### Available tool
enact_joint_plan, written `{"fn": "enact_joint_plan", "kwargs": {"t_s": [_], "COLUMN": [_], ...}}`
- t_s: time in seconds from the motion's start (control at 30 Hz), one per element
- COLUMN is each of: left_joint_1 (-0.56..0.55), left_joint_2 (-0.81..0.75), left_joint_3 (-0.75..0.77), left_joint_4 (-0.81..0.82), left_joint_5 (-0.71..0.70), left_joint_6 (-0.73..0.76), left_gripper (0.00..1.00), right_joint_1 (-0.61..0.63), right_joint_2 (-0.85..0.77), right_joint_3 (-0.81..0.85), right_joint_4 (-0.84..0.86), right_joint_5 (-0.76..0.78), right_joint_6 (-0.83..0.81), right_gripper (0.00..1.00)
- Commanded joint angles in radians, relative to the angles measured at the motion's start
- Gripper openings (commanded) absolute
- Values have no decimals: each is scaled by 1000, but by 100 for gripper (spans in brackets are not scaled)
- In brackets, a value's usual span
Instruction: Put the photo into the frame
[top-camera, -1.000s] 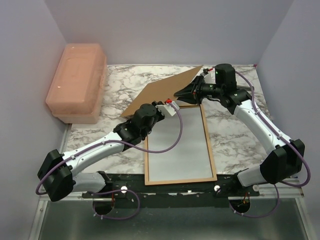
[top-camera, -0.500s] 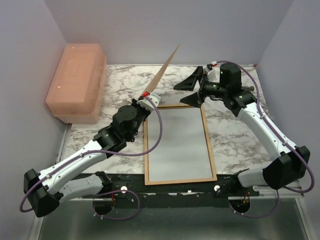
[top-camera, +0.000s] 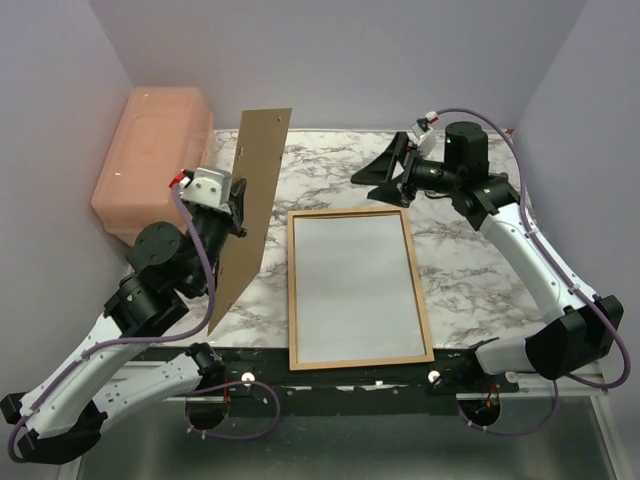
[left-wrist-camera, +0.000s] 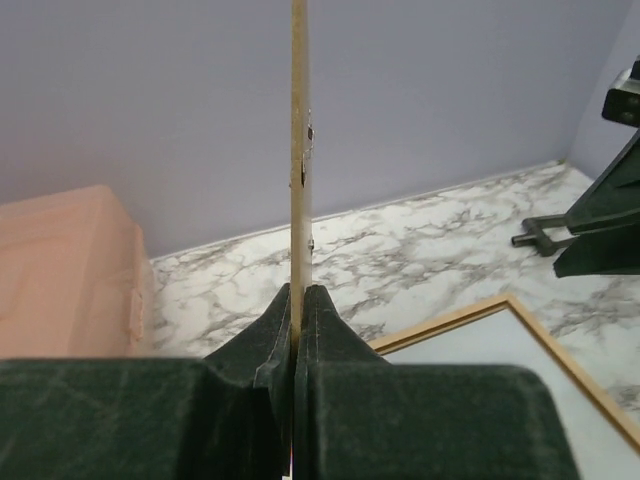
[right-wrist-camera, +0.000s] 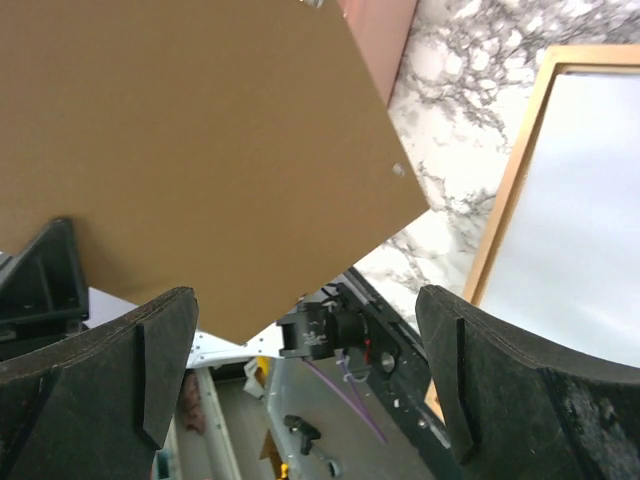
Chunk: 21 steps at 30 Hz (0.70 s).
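Note:
The frame (top-camera: 360, 363) lies flat on the marble table, its narrow orange-brown border round a pale grey pane; its corner shows in the left wrist view (left-wrist-camera: 450, 322) and one long side in the right wrist view (right-wrist-camera: 505, 200). The photo is out of view. A plain brown backing board (top-camera: 252, 200) stands nearly upright to the left of the frame, and my left gripper (top-camera: 236, 205) is shut on its edge (left-wrist-camera: 298, 150). My right gripper (top-camera: 366, 187) hangs open and empty above the frame's far end, apart from the board (right-wrist-camera: 200, 130).
A pink lidded box (top-camera: 155, 165) sits at the far left against the wall, close behind the raised board. Grey walls close in the table on three sides. The black mounting rail (top-camera: 340, 385) runs along the near edge.
The right gripper has opened and let go of the board. The left arm has swung the board left, off the frame, and turned it nearly upright.

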Motion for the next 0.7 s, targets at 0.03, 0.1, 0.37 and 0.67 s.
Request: {"fn": "enact_joint_plan", "kwargs": {"t_s": [0.03, 0.1, 0.37, 0.67], "left_joint_1": [-1, 0, 8, 66], "left_joint_2": [-72, -91, -124, -165], "left_joint_3": [24, 20, -13, -71], "left_joint_4": [-70, -87, -90, -30], "left_joint_5": [71, 90, 173, 288], "left_joint_6": [-240, -313, -596, -851], "left_gripper": [0, 0, 0, 0], "right_joint_1": [-41, -46, -52, -74], "right_joint_2": [-42, -48, -86, -103], "right_joint_3": [-9, -44, -288, -497], "right_joint_4": [-37, -19, 158, 415], "right_joint_5": [-36, -66, -206, -380], "right_joint_6": [-140, -143, -108, -85], "right_gripper": [100, 100, 100, 100]}}
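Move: The left hand still pinches the upper long edge of the brown backing board, which hangs nearly upright, its middle some 13 cm below the fingers and about 2 cm farther out and right. For that hand the frame, the photo's white back already inside, centres about 21 cm right, 5 cm ahead and 42 cm below; the pink box lies 28 cm ahead, 28 cm left, 33 cm lower. From the empty right hand the board's middle is about 19 cm left, 4 cm back and 3 cm lower, the frame's about 32 cm straight below, 2 cm back. Keeping its pinch, the left hand rolls its left side down by some 30 degrees, tips its fingers down and turns slightly clockwise while drawing back about 4 cm and finally a little right, so the board's hanging lower edge swings right towards the space above the frame. The right hand, fingers wide open, first eases slightly right, then sinks about 11 cm towards the frame and the height of the board's free edge while coming back 5 cm, turning slightly counter-clockwise. ##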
